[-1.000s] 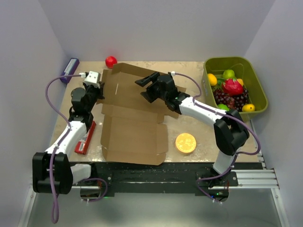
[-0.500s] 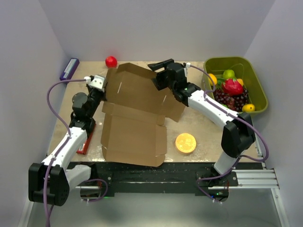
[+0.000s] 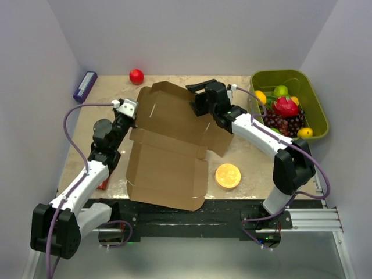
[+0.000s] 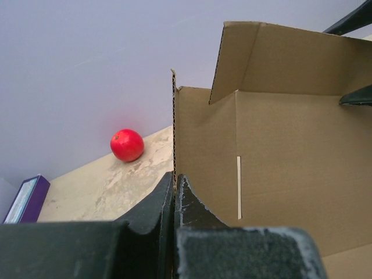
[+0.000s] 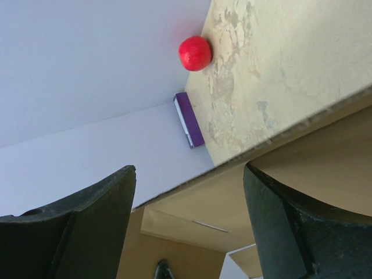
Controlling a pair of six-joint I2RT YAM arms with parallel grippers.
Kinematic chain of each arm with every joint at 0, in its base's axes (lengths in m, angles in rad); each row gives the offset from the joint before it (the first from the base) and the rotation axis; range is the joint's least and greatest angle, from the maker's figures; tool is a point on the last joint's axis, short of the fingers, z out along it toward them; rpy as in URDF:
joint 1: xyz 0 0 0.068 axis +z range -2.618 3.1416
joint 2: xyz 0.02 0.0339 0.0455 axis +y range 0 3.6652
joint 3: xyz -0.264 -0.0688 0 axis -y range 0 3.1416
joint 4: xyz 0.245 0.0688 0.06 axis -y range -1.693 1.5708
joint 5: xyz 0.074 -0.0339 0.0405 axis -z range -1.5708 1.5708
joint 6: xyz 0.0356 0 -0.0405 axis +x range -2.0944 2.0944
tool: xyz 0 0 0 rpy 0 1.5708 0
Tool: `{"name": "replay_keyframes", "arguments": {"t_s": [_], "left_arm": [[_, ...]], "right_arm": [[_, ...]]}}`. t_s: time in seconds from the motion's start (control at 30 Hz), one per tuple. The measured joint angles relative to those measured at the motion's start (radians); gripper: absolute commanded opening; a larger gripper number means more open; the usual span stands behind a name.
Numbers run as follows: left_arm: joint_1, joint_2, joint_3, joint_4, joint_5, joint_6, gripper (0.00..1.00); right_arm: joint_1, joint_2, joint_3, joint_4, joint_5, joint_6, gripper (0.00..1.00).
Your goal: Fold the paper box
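The paper box is a brown cardboard sheet lying mid-table, its rear panel tilted up off the table. My left gripper is shut on that panel's left edge. In the left wrist view the corrugated edge is pinched between the fingertips, and the paper box shows a raised flap and a slot. My right gripper is open at the panel's top right edge. In the right wrist view that gripper straddles the edge of the paper box without clamping it.
A green bin of fruit stands at the back right. An orange disc lies just right of the box. At the back left are a red ball and a purple box. A red flat item peeks from under the left arm.
The rear panel has been raised a little higher. My left gripper moved right, still holding the panel's edge. My right gripper went from the panel's face to its top edge.
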Motion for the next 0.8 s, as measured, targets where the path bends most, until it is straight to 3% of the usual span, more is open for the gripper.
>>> {"name": "replay_keyframes", "arguments": {"t_s": [0.4, 0.6, 0.67, 0.8], "left_arm": [[-0.037, -0.006, -0.021, 0.023, -0.039, 0.029, 0.00], [-0.037, 0.011, -0.031, 0.043, -0.071, 0.029, 0.02], [-0.037, 0.019, -0.035, 0.045, -0.086, 0.028, 0.15], [-0.037, 0.039, -0.039, 0.040, -0.107, 0.027, 0.40]], "right_arm": [[0.000, -0.045, -0.080, 0.035, 0.016, 0.001, 0.41], [0.006, -0.029, -0.093, 0.069, -0.024, 0.018, 0.07], [0.012, -0.014, -0.096, 0.091, -0.029, 0.033, 0.00], [0.013, 0.016, -0.096, 0.155, -0.036, 0.051, 0.00]]}}
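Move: Around the far flap's upper edge, the right fingers stand open, with the edge within a centimetre or two of the hand point. The left fingers already pinch the box's left edge; from that hand the flap's grip spot lies about 19 cm right and 9 cm ahead, near level. From the right hand, the yellow disc lies some 24 cm back, 16 cm right and 24 cm below; the red ball is about 25 cm ahead, 25 cm left and 22 cm below. Closing from wide open to shut, the right fingers pinch the upper edge of the far flap; that hand first eases about a centimetre back and right, then goes roughly 2.5 cm left while sinking slightly throughout. The left hand keeps its pinch on the left edge almost in place, then late on sinks some 2 cm and begins to part its fingers, loosening the edge. ##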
